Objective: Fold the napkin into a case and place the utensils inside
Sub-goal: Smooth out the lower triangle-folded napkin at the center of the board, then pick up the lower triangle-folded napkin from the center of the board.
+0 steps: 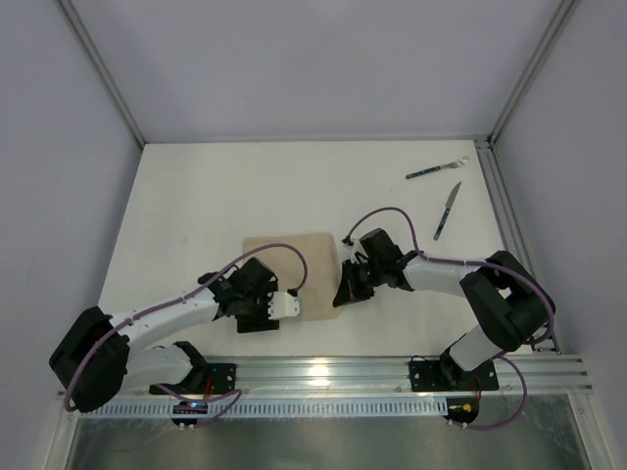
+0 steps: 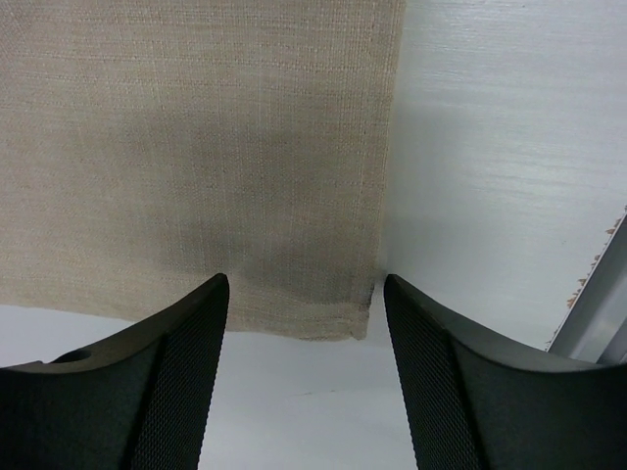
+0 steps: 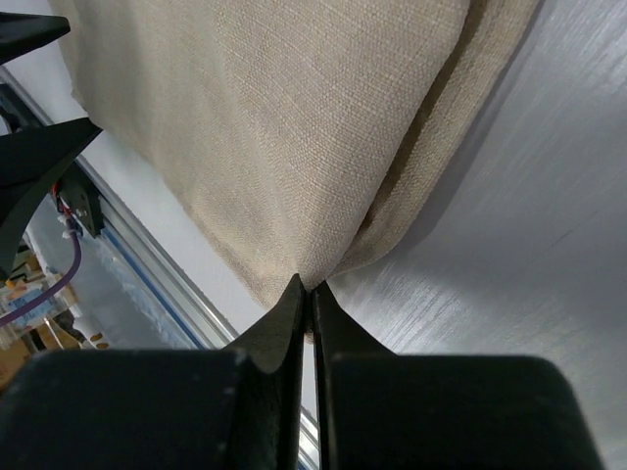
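Observation:
The beige napkin [image 1: 306,259] lies on the white table between my two arms. My right gripper [image 1: 348,291] is shut on its near right corner, and the cloth bunches and lifts from the pinch [image 3: 310,286] in the right wrist view. My left gripper [image 1: 277,307] is open at the napkin's near edge. In the left wrist view a flat corner of the napkin [image 2: 196,147] lies just ahead, between the open fingertips [image 2: 216,294], untouched. The fork [image 1: 438,169] and the knife [image 1: 448,211], both green-handled, lie at the far right, apart from both grippers. No folded case shows.
A metal rail [image 1: 392,374] runs along the near table edge, close behind both grippers. Frame posts [image 1: 509,108] stand at the back corners. The right table edge runs just beyond the utensils.

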You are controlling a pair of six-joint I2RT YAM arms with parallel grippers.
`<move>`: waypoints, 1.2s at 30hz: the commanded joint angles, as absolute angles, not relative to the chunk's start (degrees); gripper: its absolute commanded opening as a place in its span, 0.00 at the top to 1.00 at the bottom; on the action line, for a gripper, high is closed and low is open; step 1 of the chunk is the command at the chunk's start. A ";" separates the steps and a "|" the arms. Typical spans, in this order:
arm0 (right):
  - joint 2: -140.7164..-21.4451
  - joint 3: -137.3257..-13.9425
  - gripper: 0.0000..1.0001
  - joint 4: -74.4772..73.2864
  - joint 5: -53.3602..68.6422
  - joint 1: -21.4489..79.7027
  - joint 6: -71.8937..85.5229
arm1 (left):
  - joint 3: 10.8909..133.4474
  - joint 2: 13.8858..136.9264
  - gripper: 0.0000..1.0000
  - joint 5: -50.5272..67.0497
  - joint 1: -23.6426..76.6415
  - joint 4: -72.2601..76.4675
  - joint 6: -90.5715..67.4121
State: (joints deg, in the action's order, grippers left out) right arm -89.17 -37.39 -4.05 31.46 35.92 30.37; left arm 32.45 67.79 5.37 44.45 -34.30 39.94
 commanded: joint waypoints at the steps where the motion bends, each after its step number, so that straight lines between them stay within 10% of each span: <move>1: -88.77 -37.18 0.96 -0.81 37.43 35.42 32.25 | 33.13 66.01 0.32 6.33 44.12 -36.73 41.31; 18: -91.93 -35.59 0.96 -2.37 33.40 33.13 29.53 | 30.94 66.89 0.32 3.25 44.03 -33.66 40.78; 27: -84.13 -41.73 0.56 -16.76 25.41 32.52 23.48 | 32.17 63.81 0.31 4.66 43.95 -36.91 40.52; 36: -77.96 -48.59 0.50 -26.63 20.21 32.52 17.76 | 31.73 63.89 0.30 3.25 43.94 -37.62 40.61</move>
State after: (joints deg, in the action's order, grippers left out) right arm -80.62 -45.19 -21.87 22.52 32.75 20.99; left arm 31.68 64.01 3.44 44.12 -37.98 40.58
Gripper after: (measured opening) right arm 0.497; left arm 0.694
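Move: The right gripper is already shut on the napkin's near-right corner; the spot where that corner goes down is about 1 cm to its right and 1 or 2 cm below. From there the napkin's middle lies some 6 cm ahead and 9 cm left, its far-right corner about 16 cm straight ahead. From the left gripper, open and low, the near-left corner is roughly 2 cm back and 2 cm left, just below; the near-right corner is level with it, about 17 cm right. With the right gripper still pinching the near-right corner, raise it about 1 cm, lower it a couple of centimetres and ease it right onto the board, then open to let go. Back off about 5 cm up, swinging forward and right away from the corner. Keep the left gripper open beside the near-left corner, easing slightly left. ##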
